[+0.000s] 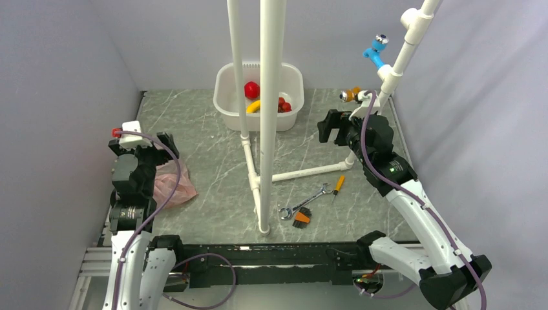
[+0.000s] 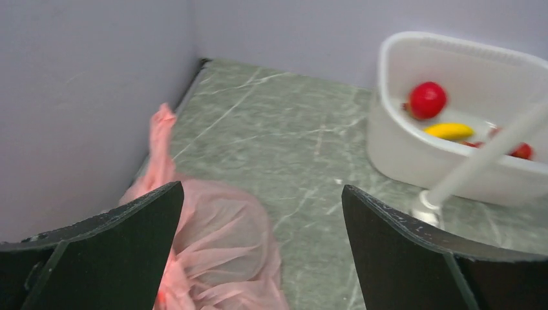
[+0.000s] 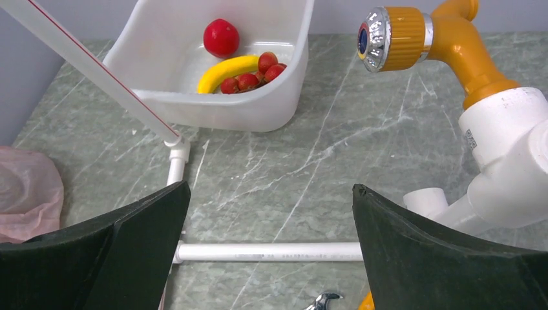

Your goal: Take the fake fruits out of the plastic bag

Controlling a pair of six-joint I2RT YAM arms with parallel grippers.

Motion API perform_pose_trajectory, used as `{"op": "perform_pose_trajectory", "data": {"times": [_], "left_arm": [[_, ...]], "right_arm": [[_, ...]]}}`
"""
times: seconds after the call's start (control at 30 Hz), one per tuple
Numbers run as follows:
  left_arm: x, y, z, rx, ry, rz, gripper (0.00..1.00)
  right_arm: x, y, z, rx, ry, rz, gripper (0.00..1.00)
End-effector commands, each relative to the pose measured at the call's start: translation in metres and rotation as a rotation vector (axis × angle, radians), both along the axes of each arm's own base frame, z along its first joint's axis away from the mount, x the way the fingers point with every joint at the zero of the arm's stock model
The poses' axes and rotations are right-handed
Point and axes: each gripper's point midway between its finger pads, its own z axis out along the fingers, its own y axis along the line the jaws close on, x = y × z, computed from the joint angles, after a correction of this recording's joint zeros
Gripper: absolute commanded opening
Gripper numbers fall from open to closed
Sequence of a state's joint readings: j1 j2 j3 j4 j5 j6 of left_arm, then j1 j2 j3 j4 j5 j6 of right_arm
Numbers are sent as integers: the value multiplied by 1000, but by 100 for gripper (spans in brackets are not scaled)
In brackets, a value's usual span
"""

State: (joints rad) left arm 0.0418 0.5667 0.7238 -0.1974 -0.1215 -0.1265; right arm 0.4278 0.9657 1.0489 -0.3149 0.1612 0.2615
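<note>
The pink plastic bag (image 1: 174,183) lies crumpled at the table's left edge, partly under my left arm. It also shows in the left wrist view (image 2: 216,236) and the right wrist view (image 3: 26,190). A reddish patch glows through it near my left finger. A red ball (image 1: 251,89), a yellow banana (image 1: 253,106) and small red pieces (image 1: 284,104) lie in the white tub (image 1: 284,121). No green fruit shows. My left gripper (image 1: 143,147) hovers open over the bag's far side. My right gripper (image 1: 333,127) is open and empty, right of the tub.
A white PVC pipe frame (image 1: 266,116) stands mid-table, with a base pipe (image 1: 304,173) running right. A wrench (image 1: 304,203), an orange-handled screwdriver (image 1: 338,184) and an orange-black piece (image 1: 301,218) lie near the front. An orange tap (image 3: 413,39) and a blue tap (image 1: 376,48) sit on the right pipe.
</note>
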Motion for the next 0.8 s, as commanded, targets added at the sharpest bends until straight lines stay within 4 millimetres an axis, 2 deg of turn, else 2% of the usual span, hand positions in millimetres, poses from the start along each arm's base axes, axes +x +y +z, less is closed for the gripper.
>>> {"op": "perform_pose_trajectory", "data": {"times": [0.0,0.1,0.2,0.33,0.53,0.67,0.77], "left_arm": [[-11,46,-9,-26,59,295,99],[-15,64,-20,-42,110,431,99],[-17,78,-28,-36,172,534,99],[-16,87,-40,-9,258,598,99],[-17,95,-47,5,289,640,99],[-22,105,-53,50,337,706,99],[-23,110,-58,63,368,739,99]], "right_arm": [[-4,-7,6,22,-18,-38,100],[-4,-5,2,37,-3,-33,100],[-7,8,-2,63,24,28,100],[-13,28,-12,116,70,122,100],[-26,56,-29,224,214,229,100],[-39,65,-37,250,278,286,100],[-45,65,-35,258,270,301,100]]}}
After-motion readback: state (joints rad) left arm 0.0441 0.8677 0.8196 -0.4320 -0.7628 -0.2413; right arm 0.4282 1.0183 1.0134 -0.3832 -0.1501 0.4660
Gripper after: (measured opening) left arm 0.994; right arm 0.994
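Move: The pink bag of fruit lies some 25 cm below the left hand, about 5 cm to its left and 2 cm ahead; the pipe tee is about 27 cm right and 3 cm back, 28 cm down. From the right hand the bag is roughly 55 cm left, 2 cm back and 26 cm down; the white tub is about 23 cm left, 21 cm ahead and 25 cm down. Left hand, open, swings about 10 cm left, sinking towards the bag and yawing left; right eases left, down. ##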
